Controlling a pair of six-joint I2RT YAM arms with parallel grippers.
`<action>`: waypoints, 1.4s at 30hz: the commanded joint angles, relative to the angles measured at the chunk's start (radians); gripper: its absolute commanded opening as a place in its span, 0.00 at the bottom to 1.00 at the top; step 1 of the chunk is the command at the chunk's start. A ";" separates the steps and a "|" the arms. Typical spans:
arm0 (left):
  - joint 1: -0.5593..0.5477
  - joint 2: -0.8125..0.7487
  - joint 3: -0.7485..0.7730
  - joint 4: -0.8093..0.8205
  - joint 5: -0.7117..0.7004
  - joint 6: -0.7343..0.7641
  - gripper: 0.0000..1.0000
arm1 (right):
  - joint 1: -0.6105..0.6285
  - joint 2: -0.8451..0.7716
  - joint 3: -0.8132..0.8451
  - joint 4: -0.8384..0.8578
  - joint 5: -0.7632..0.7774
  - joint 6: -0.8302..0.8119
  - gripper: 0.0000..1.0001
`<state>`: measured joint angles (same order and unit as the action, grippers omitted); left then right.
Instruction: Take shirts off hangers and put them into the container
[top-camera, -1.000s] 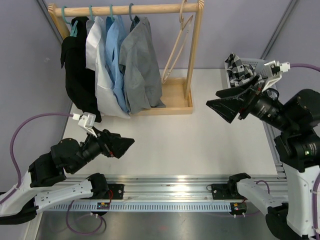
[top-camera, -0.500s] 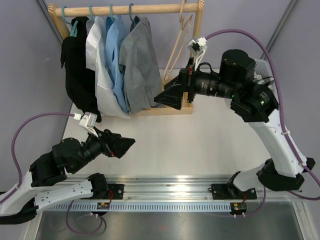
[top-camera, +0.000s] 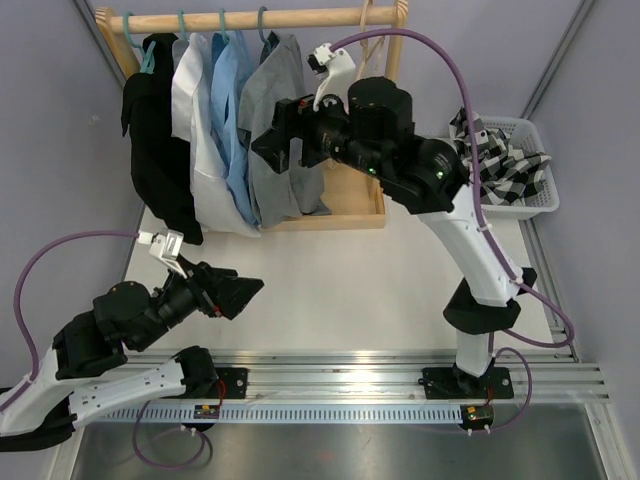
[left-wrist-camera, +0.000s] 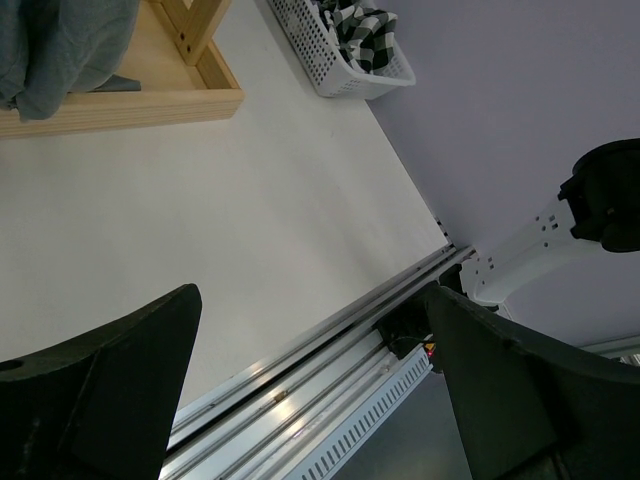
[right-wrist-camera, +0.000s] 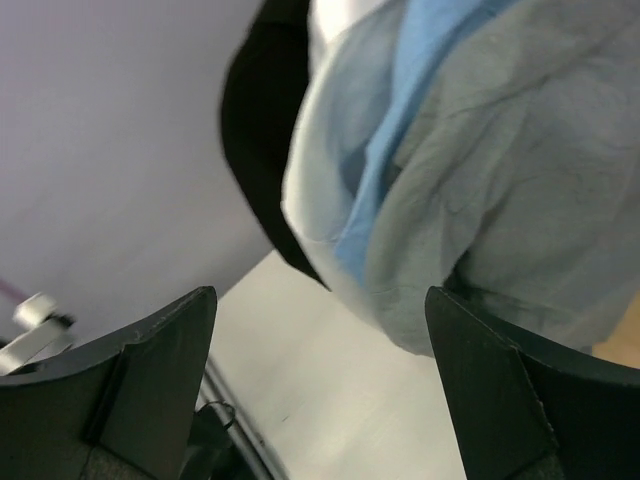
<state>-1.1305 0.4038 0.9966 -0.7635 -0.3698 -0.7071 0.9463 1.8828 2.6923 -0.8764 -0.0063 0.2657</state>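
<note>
Four shirts hang on the rack: black (top-camera: 155, 150), white (top-camera: 200, 130), light blue (top-camera: 232, 110) and grey (top-camera: 280, 190). Teal hangers (top-camera: 263, 20) hook over the rail, and a pale wood hanger (top-camera: 368, 45) hangs bare at the right end. The checked shirt (top-camera: 500, 160) lies in the white basket (top-camera: 538, 203). My right gripper (top-camera: 268, 142) is open, right in front of the grey shirt (right-wrist-camera: 520, 200), with nothing between its fingers. My left gripper (top-camera: 243, 290) is open and empty, low over the table at the front left.
The wooden rack has a base tray (top-camera: 350, 212) and an upright post (top-camera: 390, 100) beside my right arm. An aluminium rail (top-camera: 340, 365) runs along the near table edge. In the left wrist view the basket (left-wrist-camera: 330, 70) lies just right of the tray (left-wrist-camera: 150, 105).
My right arm has swung left from the basket across the table to the hanging grey shirt. The left arm has shifted only slightly.
</note>
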 joint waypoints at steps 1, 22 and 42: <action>0.001 -0.019 -0.022 0.047 0.025 -0.005 0.99 | 0.032 0.035 -0.038 0.071 0.253 0.004 0.92; 0.001 -0.108 -0.136 0.076 0.054 -0.060 0.99 | 0.078 0.266 0.060 0.424 0.669 -0.091 0.89; 0.001 -0.178 -0.165 0.039 0.034 -0.094 0.99 | 0.045 0.239 -0.032 0.442 0.819 -0.164 0.30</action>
<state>-1.1305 0.2413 0.8402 -0.7410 -0.3302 -0.7887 0.9985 2.2002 2.6827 -0.4866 0.7422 0.1452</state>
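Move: The gray shirt hangs with its middle about 15 cm ahead of the right gripper, nearly in line sideways (1 cm left) and some 14 cm lower. The light blue shirt is around 12 cm to the left of the gripper and the white shirt some 19 cm, both about 15 cm ahead; the empty hanger is roughly 20 cm right, 18 cm ahead. From the left gripper the gray shirt lies some 33 cm ahead, 11 cm right and a little above. Drive the open right gripper forward about 14 cm to the gray shirt, sinking some 7 cm overall with a brief small rise midway, and swing it about 40 degrees clockwise so the fingers point nearly straight ahead. Over the last stretch close them most of the way around the cloth of its near edge. Let the open left gripper sink about 3 cm. ##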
